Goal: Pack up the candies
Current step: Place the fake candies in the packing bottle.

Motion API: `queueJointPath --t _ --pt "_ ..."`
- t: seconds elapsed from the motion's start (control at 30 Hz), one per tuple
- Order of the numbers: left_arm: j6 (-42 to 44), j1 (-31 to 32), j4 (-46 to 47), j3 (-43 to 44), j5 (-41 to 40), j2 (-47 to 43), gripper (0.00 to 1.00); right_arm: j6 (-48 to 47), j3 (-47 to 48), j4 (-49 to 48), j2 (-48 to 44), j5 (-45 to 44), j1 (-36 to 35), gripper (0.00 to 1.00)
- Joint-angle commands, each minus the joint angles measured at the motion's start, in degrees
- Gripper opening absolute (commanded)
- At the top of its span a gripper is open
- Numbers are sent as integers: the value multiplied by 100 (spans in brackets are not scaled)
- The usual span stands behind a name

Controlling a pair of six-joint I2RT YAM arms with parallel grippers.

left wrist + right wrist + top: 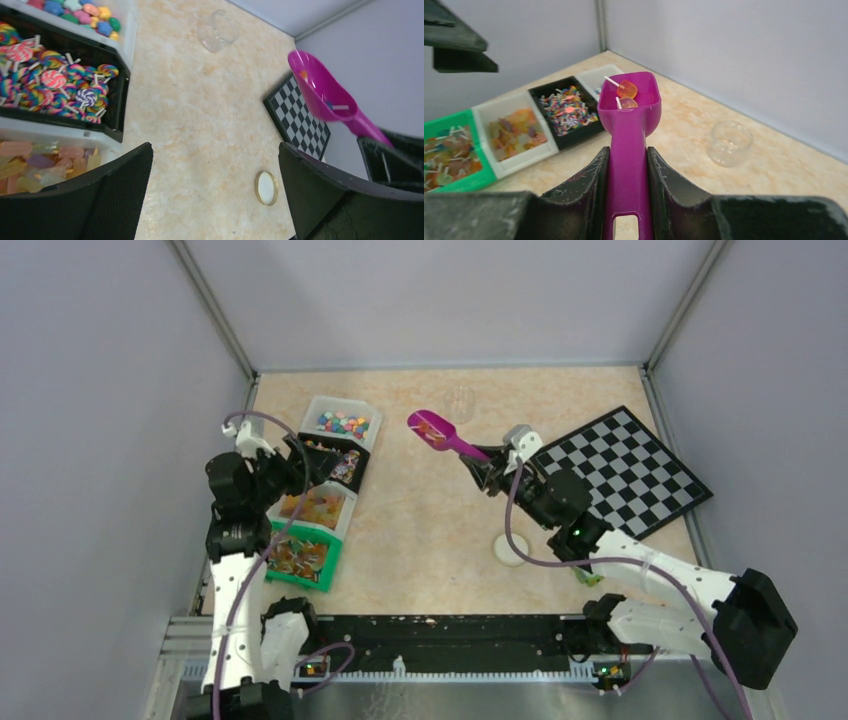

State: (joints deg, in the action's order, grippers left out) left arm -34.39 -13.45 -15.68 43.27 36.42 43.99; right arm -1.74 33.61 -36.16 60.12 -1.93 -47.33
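Observation:
My right gripper [628, 152] is shut on the handle of a magenta scoop [629, 115], held level above the table's middle [433, 428]. Two candies on white sticks [626, 91], one orange and one pink, lie in its bowl. A clear empty jar [729, 143] stands on the table right of the scoop, near the back wall [218, 31]. More candies fill a row of bins at the left: small multicoloured pieces [343, 424], swirl lollipops [55, 82] and pale gummies [45, 162]. My left gripper [215, 150] hangs open above the bins [290, 465], holding nothing.
A round cream lid [512, 548] lies on the table in front of the right arm. A checkerboard [625, 468] lies at the right. A green bin [300, 558] ends the row nearest me. Walls close in the table on three sides.

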Motion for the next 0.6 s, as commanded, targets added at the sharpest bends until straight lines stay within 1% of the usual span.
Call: queueJointPath --t 0.0,0.13,0.23,0.37,0.5,0.57 --pt "748 400 620 -23 281 178 99 -234 566 455 8 93 522 0" --pt "1428 533 440 -220 385 199 99 -309 772 448 283 172 960 0" --pt "1790 558 256 -467 393 149 99 -269 921 372 577 400 1291 0" --pt "1736 692 360 -633 436 -186 99 -223 1147 317 993 530 1681 0" --pt "1833 800 81 -603 -20 -467 99 -193 1452 444 1412 692 1953 0" --pt "1839 869 20 -626 -111 -600 99 -204 1641 535 1608 751 2053 0"
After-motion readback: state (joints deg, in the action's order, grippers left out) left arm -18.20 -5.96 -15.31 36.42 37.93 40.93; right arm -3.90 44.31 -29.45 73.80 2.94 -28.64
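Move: The empty clear jar, the packing bottle, stands about 34 cm ahead of the right hand, 3 cm to its left and 24 cm below. The held scoop's bowl reaches roughly 10 cm ahead and 10 cm left of that hand, 3 cm above. Also from it, the checkerboard is some 16 cm ahead, 35 cm right, and the white bin of coloured candies 31 cm ahead, 31 cm left, both on the table. From the left hand the jar is about 34 cm ahead, 27 cm right, 22 cm below. Still pinching the purple scoop by its handle, the right hand carries it towards the clear jar, about 11 cm forward and 6 cm right, beginning to sink near the end and swinging some 15 degrees clockwise. The left hand, open and empty, sinks about 4 cm and slides some 3 cm right, rolling its left side up and turning clockwise. ##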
